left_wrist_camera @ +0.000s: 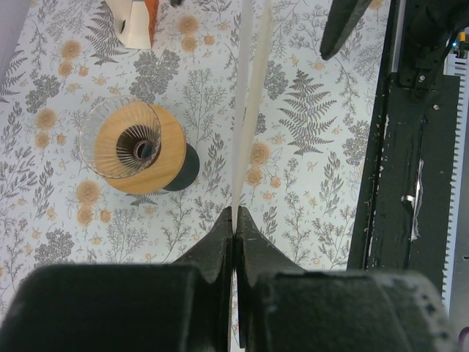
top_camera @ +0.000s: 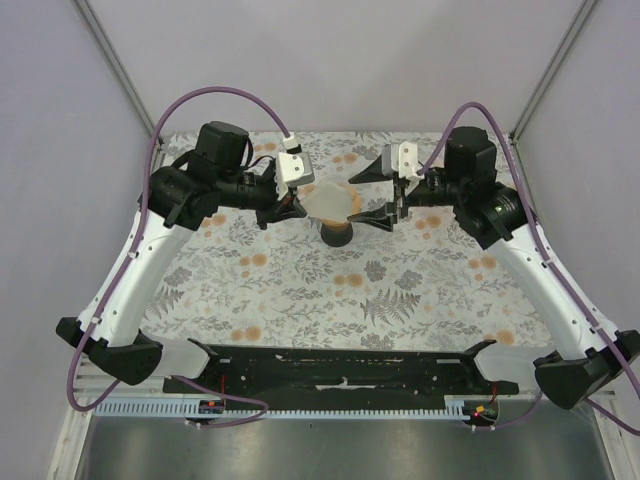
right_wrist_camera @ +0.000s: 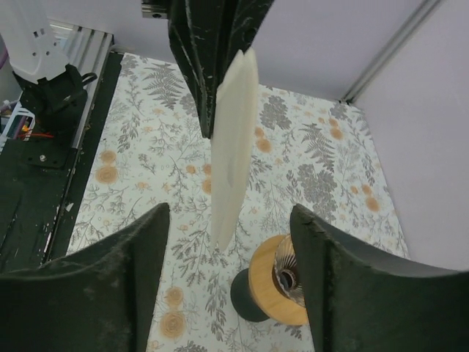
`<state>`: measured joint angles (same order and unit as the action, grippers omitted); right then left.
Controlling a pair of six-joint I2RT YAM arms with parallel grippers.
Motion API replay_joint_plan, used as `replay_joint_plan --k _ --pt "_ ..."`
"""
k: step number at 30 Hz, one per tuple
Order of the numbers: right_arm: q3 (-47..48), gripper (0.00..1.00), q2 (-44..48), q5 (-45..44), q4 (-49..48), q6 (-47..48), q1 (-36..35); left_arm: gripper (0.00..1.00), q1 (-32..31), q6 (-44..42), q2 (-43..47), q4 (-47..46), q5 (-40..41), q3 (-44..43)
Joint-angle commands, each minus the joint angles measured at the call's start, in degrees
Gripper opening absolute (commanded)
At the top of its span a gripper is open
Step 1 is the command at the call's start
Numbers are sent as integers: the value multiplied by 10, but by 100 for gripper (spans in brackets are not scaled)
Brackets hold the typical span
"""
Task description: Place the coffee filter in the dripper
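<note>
The coffee filter [top_camera: 326, 200] is a flat white paper fan, seen edge-on in both wrist views [left_wrist_camera: 249, 110] [right_wrist_camera: 233, 147], hanging in the air. My left gripper [top_camera: 296, 207] [left_wrist_camera: 234, 213] is shut on its edge. The dripper [top_camera: 338, 232] [left_wrist_camera: 135, 147] [right_wrist_camera: 272, 290] stands upright on the floral table, a wooden ring with a ribbed glass funnel on a dark base, just below and beside the filter. My right gripper [top_camera: 378, 195] [right_wrist_camera: 229, 213] stands open on the filter's far side, its fingers either side of the filter's lower tip without touching it.
An orange-and-white box [left_wrist_camera: 135, 22] stands on the table to the right of the dripper. A black rail [top_camera: 340, 365] [left_wrist_camera: 403, 183] runs along the near edge. Grey walls close in the back and both sides.
</note>
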<state>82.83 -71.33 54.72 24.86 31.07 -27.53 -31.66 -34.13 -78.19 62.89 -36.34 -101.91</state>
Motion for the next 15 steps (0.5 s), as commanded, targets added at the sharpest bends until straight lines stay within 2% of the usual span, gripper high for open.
replay_joint_plan --k 1,2,6,9,12,15 --pt "19 64 -28 62 -17 -28 -10 2 -3 6 6 -16 -19 0" --pt "28 56 -35 63 -17 -35 -14 2 -3 6 5 -15 -23 0" --pt "33 33 -43 65 -16 -40 -18 2 -3 7 8 -16 -39 -1" --pt "22 2 -35 52 -16 -42 -18 5 -3 7 14 -15 -43 -6" --pt "16 0 -28 26 -17 -56 -18 38 -4 15 17 -16 -48 -13" --pt "7 0 -21 -13 -17 -69 -17 56 -2 29 19 -13 -49 -38"
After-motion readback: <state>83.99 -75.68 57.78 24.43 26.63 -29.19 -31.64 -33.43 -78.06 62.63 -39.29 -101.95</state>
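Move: The filter is still pinched in the left hand, its middle about 4 cm to that hand's right, 1 cm ahead and roughly level. From the open right hand it lies some 4 cm left, 1 cm back and 2 cm lower, its near edge already between the fingers. The dripper is about 8 cm ahead of the right hand, 2 cm left and 24 cm below; its black stand sits directly under it, some 7 cm lower still. The filter's free edge is pinched by the right hand, which slides about 2 cm left onto it while sinking 1.5 cm, tips down some 5 degrees and shuts its wide-open fingers. Once they are closed, the left fingers, almost in place, spread to about half open and let go of the other side, that hand easing back barely 1 cm. ##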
